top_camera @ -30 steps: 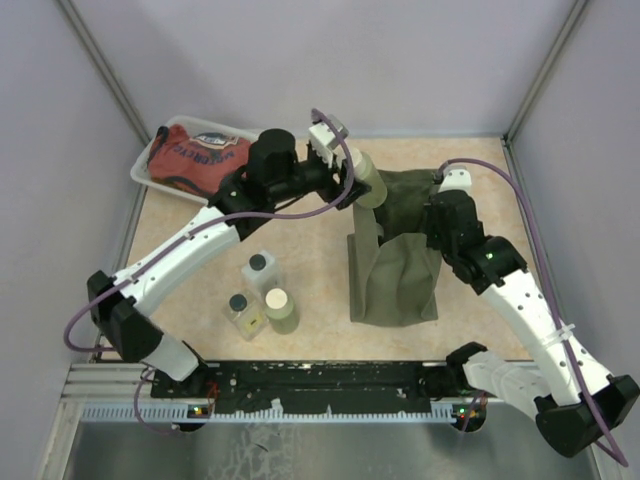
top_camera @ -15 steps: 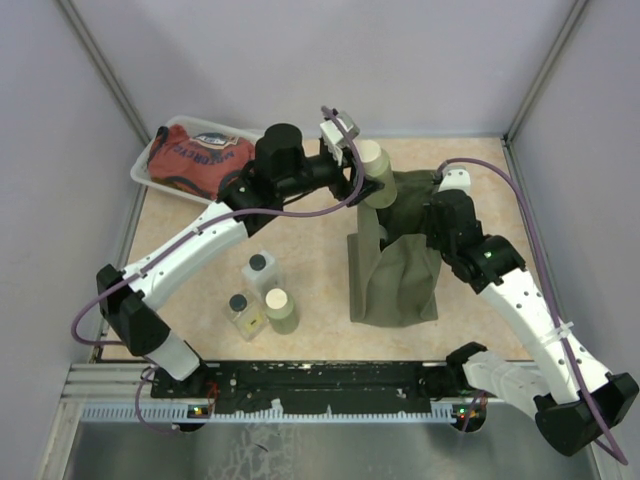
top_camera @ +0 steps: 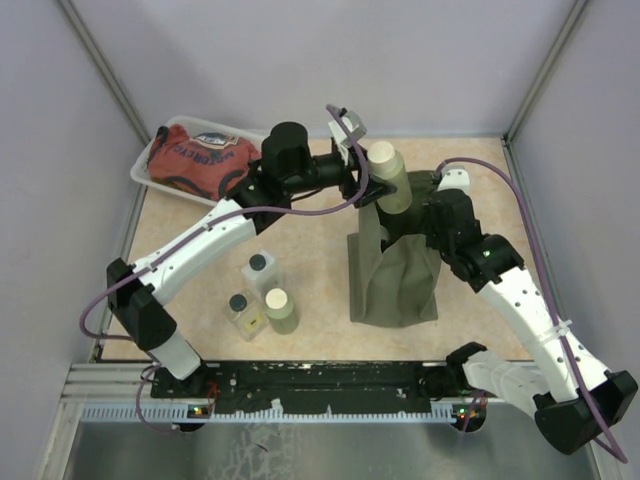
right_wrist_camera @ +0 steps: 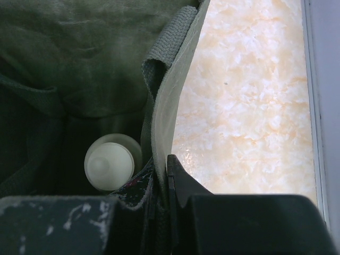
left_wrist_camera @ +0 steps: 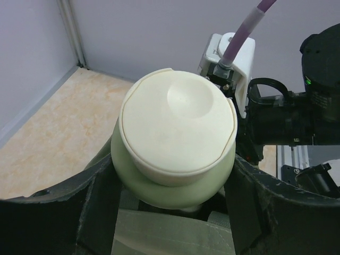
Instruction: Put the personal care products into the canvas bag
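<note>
My left gripper (top_camera: 374,186) (left_wrist_camera: 175,199) is shut on an olive-green bottle with a cream cap (top_camera: 391,185) (left_wrist_camera: 178,135) and holds it upright over the mouth of the canvas bag (top_camera: 395,275) (left_wrist_camera: 175,234). My right gripper (top_camera: 437,215) (right_wrist_camera: 166,175) is shut on the bag's right rim (right_wrist_camera: 166,101), pinching the fabric. Inside the bag stands a pale-capped bottle (right_wrist_camera: 110,163). On the table left of the bag stand two clear bottles with dark caps (top_camera: 259,268) (top_camera: 240,308) and one olive-green bottle with a cream cap (top_camera: 279,309).
A clear plastic tray (top_camera: 141,170) with a red printed cloth bundle (top_camera: 195,155) sits at the back left. Grey walls close in the table on three sides. The right arm (left_wrist_camera: 289,117) shows just beyond the held bottle in the left wrist view.
My left gripper has carried the olive-green bottle to the right, from beside the bag's left rim to over its mouth. The right gripper has kept its grip on the rim.
</note>
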### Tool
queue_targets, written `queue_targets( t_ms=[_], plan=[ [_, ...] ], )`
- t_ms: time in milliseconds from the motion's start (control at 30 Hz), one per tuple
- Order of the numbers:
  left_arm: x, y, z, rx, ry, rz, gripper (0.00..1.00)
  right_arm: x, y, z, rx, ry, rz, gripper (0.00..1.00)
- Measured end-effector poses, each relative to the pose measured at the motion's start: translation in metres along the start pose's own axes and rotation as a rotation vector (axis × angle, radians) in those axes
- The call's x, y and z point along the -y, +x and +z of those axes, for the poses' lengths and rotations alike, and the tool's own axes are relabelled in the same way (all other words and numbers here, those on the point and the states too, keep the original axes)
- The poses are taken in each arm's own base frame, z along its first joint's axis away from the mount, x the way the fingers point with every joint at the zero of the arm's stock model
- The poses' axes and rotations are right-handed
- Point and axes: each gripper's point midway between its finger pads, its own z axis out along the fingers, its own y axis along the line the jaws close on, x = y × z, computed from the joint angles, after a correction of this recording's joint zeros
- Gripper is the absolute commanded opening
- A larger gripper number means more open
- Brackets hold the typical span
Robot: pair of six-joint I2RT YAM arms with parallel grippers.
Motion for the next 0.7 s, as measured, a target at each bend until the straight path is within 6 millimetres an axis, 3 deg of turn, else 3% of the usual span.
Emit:
queue_targets(
  t_ms=[133,333,700],
  plan=[
    [-0.005,0.013,0.015,-0.010,0.015,-0.008,0.00,0.000,0.000,0.000,0.000,0.001,0.000,0.08],
    [-0.022,0.053,0.032,-0.078,-0.022,-0.037,0.00,0.000,0.000,0.000,0.000,0.002,0.000,0.08],
    [-0.050,0.121,0.031,-0.183,-0.152,-0.037,0.00,0.002,0.000,0.000,-0.001,0.014,-0.001,0.08]
  ],
)
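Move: The left hand holds a green bottle with its cap upward; the mouth of the canvas bag lies about 7 cm to this hand's right, 4 cm ahead and some 16 cm below. The bag's left rim is 4 cm ahead, almost straight beneath it. The earlier bottle stands inside, roughly 8 cm right, 2 cm ahead and 30 cm down. From the right hand, the mouth is about 8 cm left, 4 cm ahead and level. Down some 12 cm and about 5 cm forward, the left hand lowers the held green bottle into the left part of the bag's mouth, edging right at first and then slightly back left. Its fingers keep their hold while the wrist tips them about 10 degrees downward and turns a little counter-clockwise. The right hand stays put, still pinching the bag's right rim. ##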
